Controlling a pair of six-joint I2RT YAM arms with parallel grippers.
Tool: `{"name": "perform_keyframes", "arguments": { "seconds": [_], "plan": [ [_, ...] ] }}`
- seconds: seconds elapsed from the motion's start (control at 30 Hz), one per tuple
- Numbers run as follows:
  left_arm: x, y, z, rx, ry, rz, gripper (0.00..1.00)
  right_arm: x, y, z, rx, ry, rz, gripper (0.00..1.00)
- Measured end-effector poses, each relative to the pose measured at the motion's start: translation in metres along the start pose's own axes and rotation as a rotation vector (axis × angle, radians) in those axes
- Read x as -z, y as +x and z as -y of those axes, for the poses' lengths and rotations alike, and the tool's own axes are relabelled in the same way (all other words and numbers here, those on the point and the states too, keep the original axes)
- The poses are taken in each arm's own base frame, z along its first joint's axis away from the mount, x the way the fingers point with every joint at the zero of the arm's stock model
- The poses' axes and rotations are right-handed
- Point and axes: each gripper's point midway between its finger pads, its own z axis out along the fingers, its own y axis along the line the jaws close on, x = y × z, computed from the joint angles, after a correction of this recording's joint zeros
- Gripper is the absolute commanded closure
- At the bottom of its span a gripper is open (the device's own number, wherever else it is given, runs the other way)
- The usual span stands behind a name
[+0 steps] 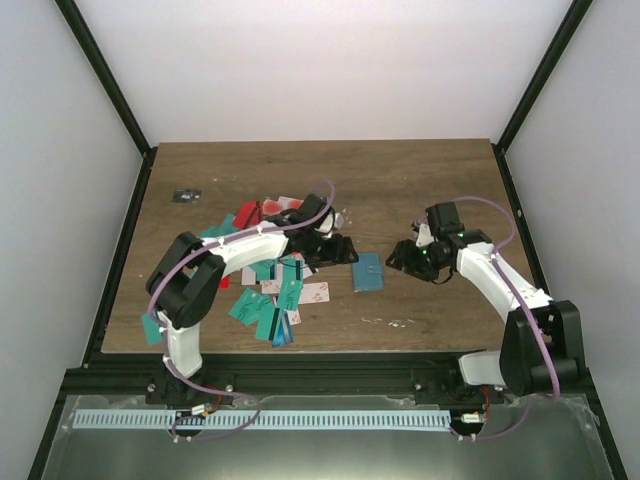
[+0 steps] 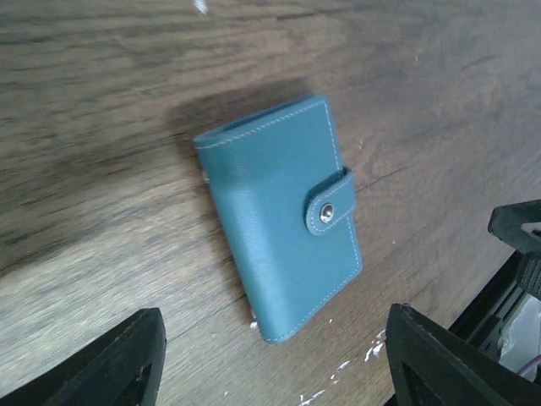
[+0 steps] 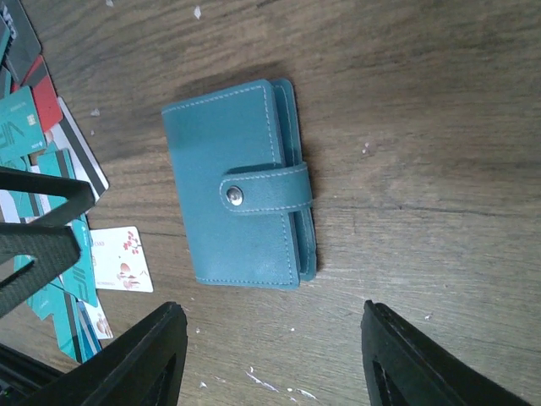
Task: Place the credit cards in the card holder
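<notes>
The card holder (image 1: 368, 272) is a closed teal wallet lying flat on the wooden table, its strap snapped shut (image 2: 283, 216) (image 3: 241, 199). My left gripper (image 1: 345, 250) hovers just left of it, open, with nothing between the fingers (image 2: 275, 372). From the right, my right gripper (image 1: 403, 257) faces the holder, also open and empty (image 3: 275, 364). The credit cards (image 1: 272, 292) lie scattered in a loose pile under the left arm, teal, red and white-pink ones. Some of the cards (image 3: 25, 127) show at the left edge of the right wrist view.
A small dark object (image 1: 186, 195) lies at the far left of the table (image 1: 420, 180). A white-pink card (image 3: 118, 258) lies near the holder's left side. The black frame rails (image 1: 120, 250) border the table. Part of the right gripper (image 2: 517, 230) shows in the left wrist view.
</notes>
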Motion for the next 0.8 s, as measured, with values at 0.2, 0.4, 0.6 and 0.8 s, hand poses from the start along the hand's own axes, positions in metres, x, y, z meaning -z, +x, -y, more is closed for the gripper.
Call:
{"name": "perform_keyframes", "arguments": {
  "seconds": [0.2, 0.4, 0.6, 0.8],
  "plan": [
    [-0.027, 0.016, 0.007, 0.005, 0.027, -0.056, 0.40, -0.008, 0.013, 0.008, -0.017, 0.009, -0.038, 0.42],
    [-0.044, 0.026, 0.000, 0.016, 0.010, -0.089, 0.50, -0.012, 0.017, 0.010, -0.028, 0.005, -0.063, 0.43],
    [-0.047, 0.022, 0.002, 0.017, 0.024, -0.073, 0.58, -0.016, 0.020, 0.010, -0.039, -0.004, -0.080, 0.44],
    [-0.059, 0.022, -0.007, 0.038, 0.011, -0.076, 0.67, -0.019, 0.024, 0.012, -0.046, -0.006, -0.091, 0.44]
  ]
}}
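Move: The card holder lies about 6 cm to the right of the left hand, about 1 cm nearer and some 8 cm below. From the right hand it is roughly 7 cm to the left, 2 cm ahead and 9 cm down. On the pile side of the left hand and 8 cm below it, a floral white card lies about 9 cm left and 7 cm nearer, and a striped white card about 11 cm left and 2 cm ahead. Closing in on the card holder's spine, the left hand sinks about 5 cm and shifts 3 cm right, easing slightly back, while its fingers narrow to about half their gap until one is over the cover and the other beside the spine; touch isn't certain. The right hand, fingers still half open, sinks 2.5 cm and draws back 2 cm, clear of the holder. ##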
